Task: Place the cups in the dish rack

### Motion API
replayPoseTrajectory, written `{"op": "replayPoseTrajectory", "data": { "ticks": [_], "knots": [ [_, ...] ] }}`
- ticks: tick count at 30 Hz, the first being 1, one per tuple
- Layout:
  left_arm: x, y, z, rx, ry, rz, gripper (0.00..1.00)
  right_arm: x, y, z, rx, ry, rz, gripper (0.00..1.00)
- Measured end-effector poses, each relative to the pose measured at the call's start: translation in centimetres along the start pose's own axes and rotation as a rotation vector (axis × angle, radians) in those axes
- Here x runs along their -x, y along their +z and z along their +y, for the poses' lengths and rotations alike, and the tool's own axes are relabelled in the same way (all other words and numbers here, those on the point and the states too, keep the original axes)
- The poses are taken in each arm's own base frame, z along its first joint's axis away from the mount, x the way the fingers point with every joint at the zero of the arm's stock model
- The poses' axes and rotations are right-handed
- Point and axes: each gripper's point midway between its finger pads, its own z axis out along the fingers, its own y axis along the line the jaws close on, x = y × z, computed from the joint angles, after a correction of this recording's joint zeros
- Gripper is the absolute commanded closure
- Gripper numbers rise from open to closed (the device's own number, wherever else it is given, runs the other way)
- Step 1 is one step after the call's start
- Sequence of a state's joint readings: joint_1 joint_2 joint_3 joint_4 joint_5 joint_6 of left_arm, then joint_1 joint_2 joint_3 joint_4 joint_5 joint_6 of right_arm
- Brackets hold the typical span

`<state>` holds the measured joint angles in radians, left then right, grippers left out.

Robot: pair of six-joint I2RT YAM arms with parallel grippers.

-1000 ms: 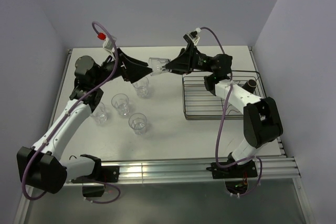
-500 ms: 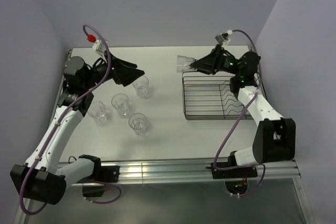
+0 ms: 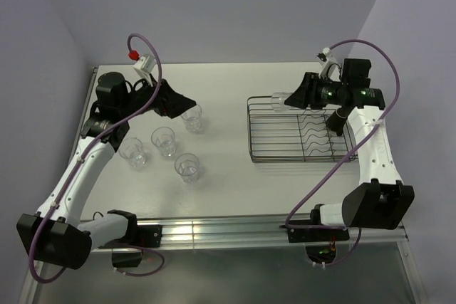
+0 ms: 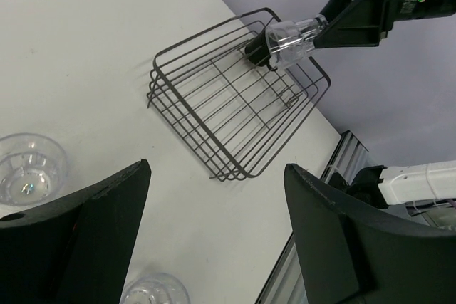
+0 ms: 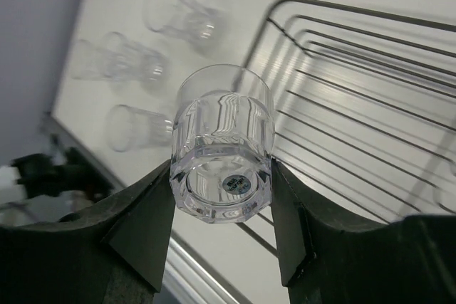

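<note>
My right gripper (image 3: 291,99) is shut on a clear faceted cup (image 3: 278,97), held on its side above the back left corner of the dish rack (image 3: 285,149). In the right wrist view both fingers press the cup (image 5: 223,144) near its base, with the rack's bars (image 5: 356,105) below. My left gripper (image 3: 187,102) hangs open and empty over the table, beside the nearest of several clear cups (image 3: 192,117) standing left of the rack. The left wrist view shows the rack (image 4: 214,112), the held cup (image 4: 292,39) and a dark mug (image 4: 254,48) behind it.
Loose cups stand at the table's left: one (image 3: 164,140) in the middle, one (image 3: 134,153) to its left, one (image 3: 187,167) nearer the front, one further back. An aluminium rail (image 3: 235,229) runs along the near edge. Walls close in the back and both sides.
The right arm has carried the cup from the table's middle rightward to above the rack. The left gripper has drawn back left from the cup and hangs over the standing cups.
</note>
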<state>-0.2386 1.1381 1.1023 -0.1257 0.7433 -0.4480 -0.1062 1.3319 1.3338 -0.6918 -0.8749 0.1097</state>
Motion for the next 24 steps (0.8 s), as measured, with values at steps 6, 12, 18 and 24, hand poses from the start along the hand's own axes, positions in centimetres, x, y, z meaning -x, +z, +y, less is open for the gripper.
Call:
{"op": "replayPoseTrajectory", "data": {
  "ticks": [6, 12, 18, 24],
  "knots": [
    [-0.9, -0.1, 1.0, 0.042, 0.005, 0.035, 0.19, -0.7, -4.3, -4.0, -0.284, -0.156, 0.098, 0.8],
    [-1.8, 0.1, 1.9, 0.068, 0.016, 0.081, 0.2, -1.6, -8.4, -7.5, -0.479, -0.218, 0.236, 0.79],
    [-2.9, 0.0, 2.6, 0.081, 0.019, 0.125, 0.2, -3.4, -11.8, -11.1, -0.633, -0.168, 0.359, 0.78],
    [-3.1, -0.1, 2.7, 0.081, 0.048, 0.133, 0.2, -4.1, -14.0, -13.0, -0.742, -0.099, 0.376, 0.78]
  ]
}}
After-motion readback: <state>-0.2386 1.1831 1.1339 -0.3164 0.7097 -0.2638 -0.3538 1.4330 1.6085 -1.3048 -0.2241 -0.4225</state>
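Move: The right hand already holds a clear cup. The open wires it is being taken to, at the rack's right end, lie level with it front to back, roughly 21 cm to its right and 20 cm below; the dark mug stands some 7 cm ahead and 23 cm right, the rack's middle about 5 cm ahead and 9 cm right. The left hand, empty, has the far glass about 12 cm ahead and 26 cm below, with the near glass 10 cm back and the middle glass 12 cm left, 1 cm ahead. Keeping its pinch on the clear cup, the right hand sweeps some 18 cm to the right above the rack, drawing back about 5 cm and sinking nearly as much, while the wrist swings almost 50 degrees so that the fingers, at first slanting out to the left, end pointing mostly down over the rack's right part, on the near side of the dark mug. Meanwhile the left hand, fingers staying wide open, sinks about 4 cm towards the height of the glasses and rolls slightly, its left side rising, without touching any. ##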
